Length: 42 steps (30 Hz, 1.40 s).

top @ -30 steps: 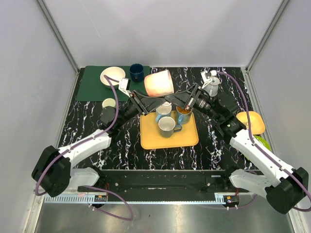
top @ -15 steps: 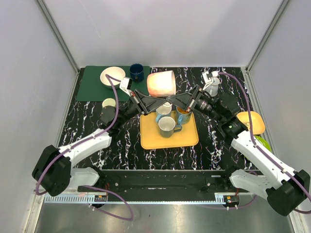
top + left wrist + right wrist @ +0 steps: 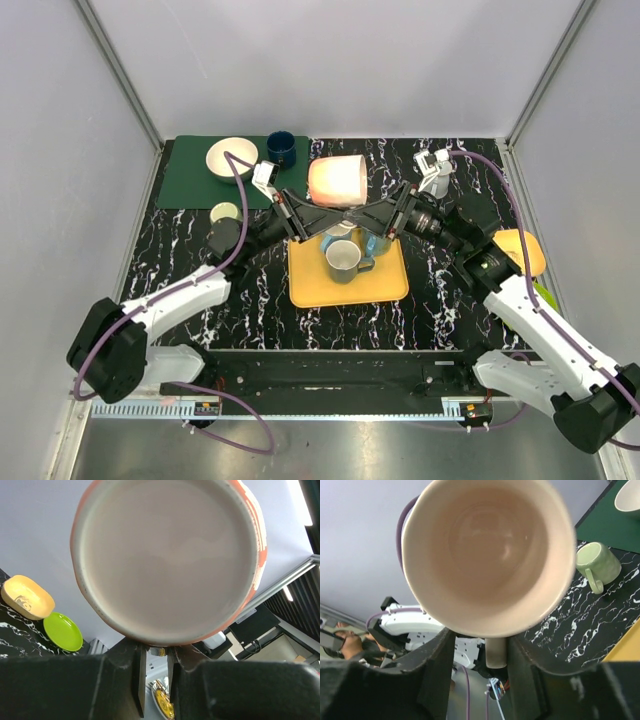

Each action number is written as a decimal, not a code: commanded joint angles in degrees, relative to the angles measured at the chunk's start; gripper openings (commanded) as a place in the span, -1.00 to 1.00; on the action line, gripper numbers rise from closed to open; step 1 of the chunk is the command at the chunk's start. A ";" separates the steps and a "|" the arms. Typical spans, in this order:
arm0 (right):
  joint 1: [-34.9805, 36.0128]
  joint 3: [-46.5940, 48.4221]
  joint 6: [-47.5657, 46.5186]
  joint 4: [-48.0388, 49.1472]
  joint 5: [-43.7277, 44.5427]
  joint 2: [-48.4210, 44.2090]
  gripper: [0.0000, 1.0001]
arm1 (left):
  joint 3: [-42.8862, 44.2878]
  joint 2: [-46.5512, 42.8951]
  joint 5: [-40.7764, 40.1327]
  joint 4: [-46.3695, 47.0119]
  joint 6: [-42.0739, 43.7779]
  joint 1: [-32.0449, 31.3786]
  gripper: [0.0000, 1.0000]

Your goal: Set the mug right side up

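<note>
A large orange mug with a pale inside hangs in the air on its side above the yellow tray. My left gripper comes in from the left under it. In the left wrist view the mug's base fills the frame and my left gripper is pinched shut on the mug's handle just below it. My right gripper reaches in from the right. The right wrist view looks into the mug's mouth. The handle sits inside my right gripper, whose jaws stand open and clear of it.
On the tray stand a grey mug and a blue mug. A green mat at the back left holds a white bowl and a dark blue cup. A pale green mug, a yellow bowl and a green plate lie around.
The mug has shifted a little to the right. My left gripper has closed on it. My right gripper's jaws have spread apart off the handle.
</note>
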 commanded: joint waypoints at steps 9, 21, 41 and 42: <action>0.89 5.82 -8.52 -22.17 3.34 -4.01 0.47 | -1.00 -12.70 -8.28 3.36 11.34 2.67 -1.00; 0.98 5.30 -17.14 -38.62 22.77 -12.72 0.51 | 7.25 -29.93 -38.23 -60.79 42.80 12.33 -1.00; 0.98 7.85 -23.82 -40.12 26.66 -13.42 0.50 | 11.39 -12.10 -47.93 -87.11 46.59 40.46 -1.00; 0.98 7.68 -23.65 -40.21 26.66 -13.51 0.50 | 10.78 -10.18 -47.49 -86.23 46.16 41.51 -1.00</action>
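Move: The peach mug hangs by its handle between the two hands, its body about 5 cm farther out and a little higher than either hand. The left hand is bound for bare counter some 38 cm to its left, 9 cm ahead and 35 below. The green mug stands about 27 cm left and 13 ahead of that hand, the white bowl about 29 left and 31 ahead. From the right hand, the orange mug is roughly 9 cm right, 11 ahead and 30 below. The peach mug, kept by its handle in the shut left fingers, is carried some 37 cm left and slightly outward, rising about 4 cm before sinking to 20 cm below its start, while the wrist swings counter-clockwise from pointing right to forward, left and down. The already loosening right hand opens wide and frees the handle, backing off slightly, then moving about 9 cm right and 6 down. ##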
